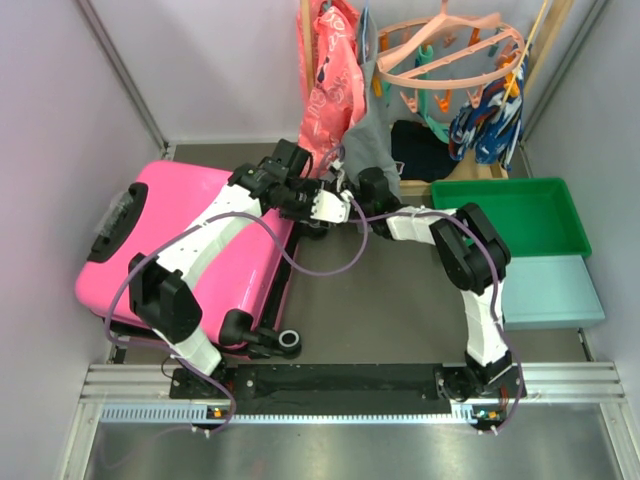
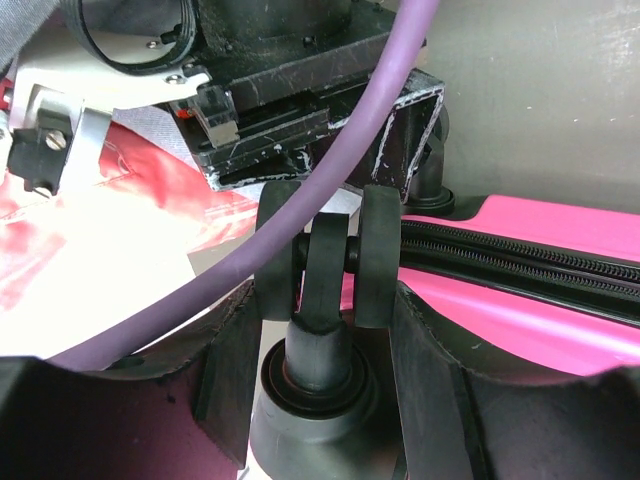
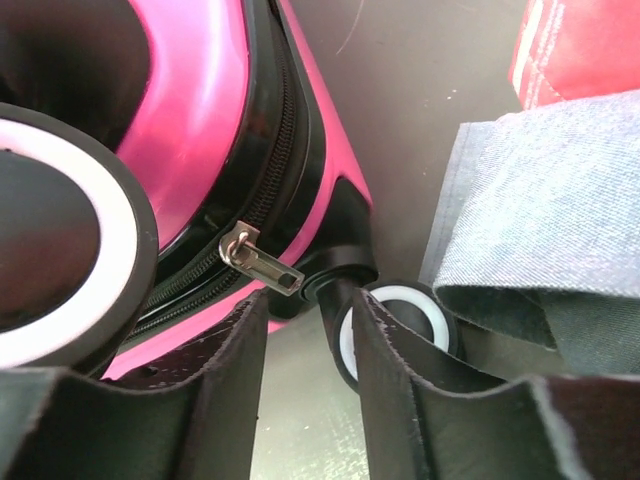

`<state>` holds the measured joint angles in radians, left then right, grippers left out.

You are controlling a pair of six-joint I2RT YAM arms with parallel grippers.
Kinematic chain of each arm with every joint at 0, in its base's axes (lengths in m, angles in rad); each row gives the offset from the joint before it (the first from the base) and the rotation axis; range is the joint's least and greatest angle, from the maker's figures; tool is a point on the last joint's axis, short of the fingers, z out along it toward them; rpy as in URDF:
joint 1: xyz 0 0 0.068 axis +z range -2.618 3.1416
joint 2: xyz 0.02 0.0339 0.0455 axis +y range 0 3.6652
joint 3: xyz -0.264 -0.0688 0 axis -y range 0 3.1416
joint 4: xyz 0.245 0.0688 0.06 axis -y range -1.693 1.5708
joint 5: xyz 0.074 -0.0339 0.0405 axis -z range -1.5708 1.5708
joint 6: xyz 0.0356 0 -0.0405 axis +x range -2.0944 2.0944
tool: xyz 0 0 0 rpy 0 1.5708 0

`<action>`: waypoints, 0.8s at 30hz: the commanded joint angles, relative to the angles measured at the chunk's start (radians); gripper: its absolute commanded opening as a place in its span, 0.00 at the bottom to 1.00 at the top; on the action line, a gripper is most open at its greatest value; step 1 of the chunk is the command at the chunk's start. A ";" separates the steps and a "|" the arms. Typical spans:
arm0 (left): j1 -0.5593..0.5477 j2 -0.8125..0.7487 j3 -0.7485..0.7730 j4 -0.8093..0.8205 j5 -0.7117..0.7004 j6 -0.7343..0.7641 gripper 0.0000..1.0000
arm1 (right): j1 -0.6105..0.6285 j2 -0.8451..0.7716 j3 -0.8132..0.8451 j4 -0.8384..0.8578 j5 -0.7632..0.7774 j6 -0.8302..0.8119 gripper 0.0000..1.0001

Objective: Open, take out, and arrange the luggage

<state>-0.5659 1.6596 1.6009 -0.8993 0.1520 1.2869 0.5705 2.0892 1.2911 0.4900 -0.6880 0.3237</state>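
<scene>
The hot-pink luggage (image 1: 190,240) lies flat on the left of the table, its black zipper (image 2: 520,260) closed. My left gripper (image 1: 300,205) reaches over its far right corner. In the left wrist view its jaws (image 2: 325,310) are shut on a black caster wheel (image 2: 325,270), one finger on each side. My right gripper (image 1: 342,207) sits just right of that corner. Its jaws (image 3: 310,305) are open with nothing held between them. The metal zipper pull (image 3: 262,260) hangs free just above its left fingertip (image 3: 250,320). A white-hubbed wheel (image 3: 400,305) sits behind the right finger.
A green tray (image 1: 510,215) and a pale teal flat box (image 1: 550,290) lie at the right. Clothes (image 1: 335,90) and a peg hanger (image 1: 450,50) hang at the back. Grey denim (image 3: 550,220) drapes beside the right gripper. A purple cable (image 2: 300,230) crosses the left wrist view.
</scene>
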 commanded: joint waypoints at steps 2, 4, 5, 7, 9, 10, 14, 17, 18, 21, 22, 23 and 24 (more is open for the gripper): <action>-0.032 -0.029 -0.013 -0.398 0.118 -0.052 0.00 | 0.063 0.012 0.076 0.177 -0.176 -0.002 0.41; -0.032 -0.027 -0.007 -0.398 0.126 -0.057 0.00 | 0.065 0.020 0.094 0.185 -0.188 0.002 0.41; -0.034 -0.026 -0.003 -0.400 0.129 -0.060 0.00 | 0.063 0.019 0.097 0.182 -0.185 0.008 0.39; -0.035 -0.027 0.013 -0.406 0.152 -0.080 0.00 | 0.048 0.002 0.073 0.193 -0.154 0.020 0.39; -0.038 -0.032 0.022 -0.399 0.173 -0.125 0.00 | 0.028 -0.047 -0.002 0.231 -0.119 0.046 0.41; -0.040 -0.037 0.022 -0.383 0.176 -0.158 0.00 | 0.016 -0.069 -0.033 0.229 -0.093 0.051 0.43; -0.040 -0.055 0.019 -0.285 0.159 -0.375 0.04 | -0.008 -0.214 -0.154 0.083 0.066 -0.053 0.60; -0.042 -0.081 0.018 -0.240 0.126 -0.495 0.59 | -0.006 -0.291 -0.185 -0.031 0.122 -0.121 0.94; -0.042 -0.087 0.019 -0.231 0.120 -0.532 0.71 | -0.003 -0.311 -0.193 -0.077 0.134 -0.139 0.95; -0.040 -0.121 0.034 -0.199 0.086 -0.604 0.99 | 0.012 -0.395 -0.230 -0.105 0.191 -0.208 0.96; -0.040 -0.138 0.042 -0.194 0.080 -0.618 0.99 | 0.018 -0.415 -0.231 -0.144 0.205 -0.245 0.96; -0.042 -0.147 0.050 -0.181 0.066 -0.659 0.99 | 0.025 -0.432 -0.227 -0.178 0.235 -0.270 0.96; -0.040 -0.165 0.068 -0.173 0.038 -0.676 0.99 | 0.047 -0.463 -0.219 -0.210 0.254 -0.297 0.96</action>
<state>-0.6048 1.5745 1.6196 -0.9634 0.2203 0.8188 0.5629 1.7679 1.0595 0.3611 -0.5213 0.2008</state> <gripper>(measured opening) 0.986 0.958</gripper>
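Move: The left hand still grips the luggage's upper wheel at the far right corner, right at its fingertips; the zipper pull lies about 8 cm below and 2 cm to its right, level fore and aft. The right hand, already part open, has that zipper pull some 2 cm to its left and 1 cm back. From this right hand, the lower wheel sits roughly 3 cm left, 2 cm ahead and 3 cm lower. Left lets go of the upper wheel, backing 5 cm and rising; right opens wider, retreating rightward and up. ##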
